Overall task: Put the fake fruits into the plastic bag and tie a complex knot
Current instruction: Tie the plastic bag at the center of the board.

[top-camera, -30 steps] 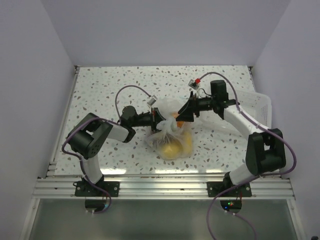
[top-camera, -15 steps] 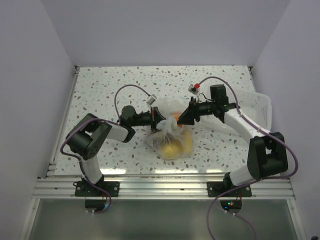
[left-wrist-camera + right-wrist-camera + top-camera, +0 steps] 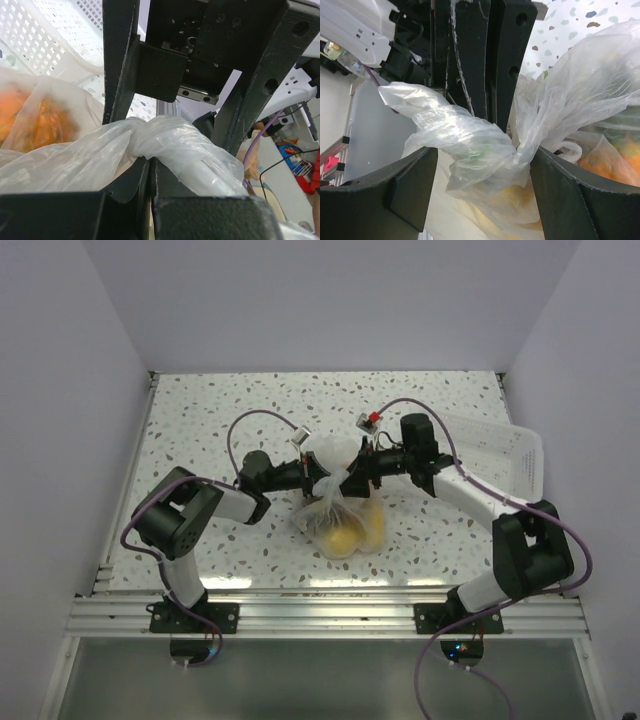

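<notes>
The plastic bag (image 3: 330, 512) lies mid-table with the yellow fake fruits (image 3: 342, 537) inside it. Its neck is bunched into a whitish knot (image 3: 480, 142) above them. My left gripper (image 3: 320, 480) comes in from the left and is shut on the twisted neck (image 3: 150, 140), its pads (image 3: 131, 186) pressed together under the plastic. My right gripper (image 3: 352, 478) faces it from the right and is open, its fingers (image 3: 402, 192) standing either side of the knot. An orange fruit (image 3: 42, 120) shows through the film. A yellow fruit (image 3: 520, 212) sits below the knot.
A white slotted tray (image 3: 512, 452) stands at the right edge of the table, also behind the bag in the left wrist view (image 3: 50, 30). White walls close the speckled table (image 3: 200, 420) on three sides. The two grippers nearly touch.
My right gripper has moved left, from beside the bag to straddling its knotted neck close to the left gripper. The left gripper has kept its hold in place.
</notes>
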{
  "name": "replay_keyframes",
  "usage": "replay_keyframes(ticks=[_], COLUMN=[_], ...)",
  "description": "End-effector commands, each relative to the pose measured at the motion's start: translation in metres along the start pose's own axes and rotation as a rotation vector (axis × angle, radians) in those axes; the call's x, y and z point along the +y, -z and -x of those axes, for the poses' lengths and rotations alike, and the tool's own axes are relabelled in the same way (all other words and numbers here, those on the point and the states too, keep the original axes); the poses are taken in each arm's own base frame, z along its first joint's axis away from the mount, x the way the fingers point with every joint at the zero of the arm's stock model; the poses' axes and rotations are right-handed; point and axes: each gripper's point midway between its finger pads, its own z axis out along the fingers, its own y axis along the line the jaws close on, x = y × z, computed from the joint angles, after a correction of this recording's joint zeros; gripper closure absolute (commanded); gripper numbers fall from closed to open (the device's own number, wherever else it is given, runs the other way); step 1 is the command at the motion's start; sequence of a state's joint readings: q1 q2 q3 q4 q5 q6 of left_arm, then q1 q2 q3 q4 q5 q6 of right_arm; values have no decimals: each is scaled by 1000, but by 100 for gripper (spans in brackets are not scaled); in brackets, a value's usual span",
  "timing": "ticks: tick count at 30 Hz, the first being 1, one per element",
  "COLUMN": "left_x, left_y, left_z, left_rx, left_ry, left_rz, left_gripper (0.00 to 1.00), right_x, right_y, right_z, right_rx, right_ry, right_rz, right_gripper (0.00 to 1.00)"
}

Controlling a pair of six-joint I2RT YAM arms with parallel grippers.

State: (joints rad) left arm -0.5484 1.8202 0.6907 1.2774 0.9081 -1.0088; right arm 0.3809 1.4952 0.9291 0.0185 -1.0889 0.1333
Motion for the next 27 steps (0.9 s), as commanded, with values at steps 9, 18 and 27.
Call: replay_keyframes(ticks=[9, 18, 27], left_x=[-58, -51, -52], left_y=[-10, -16, -11], left_z=[56, 66, 67], left_rx=[-233, -293, -299], left_ry=[-227, -138, -99], left_rz=[-199, -163, -150], left_gripper=[100, 100, 100], right_x=[11, 9, -14], right_y=[-24, -29, 29], right_z=[31, 27, 55], right_rx=[-103, -136, -129], right_ry=[22, -35, 32], right_rz=[50, -6, -83], right_gripper=[24, 11, 1])
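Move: The twisted bag neck is pinched in the left hand's shut fingers, right at its hand point. From the right hand, part-open around the plastic, that neck lies about 4 cm to the left, roughly 1 cm ahead and level. The yellow fruit in the bag sits some 11 cm back, 2 cm left and 9 cm below the right hand; the orange fruit about 9 cm back, 5 cm right and 9 cm below. Right hand eases left about 3 cm, then draws right-forward, opening wide, while left, still pinching plastic, edges forward. ##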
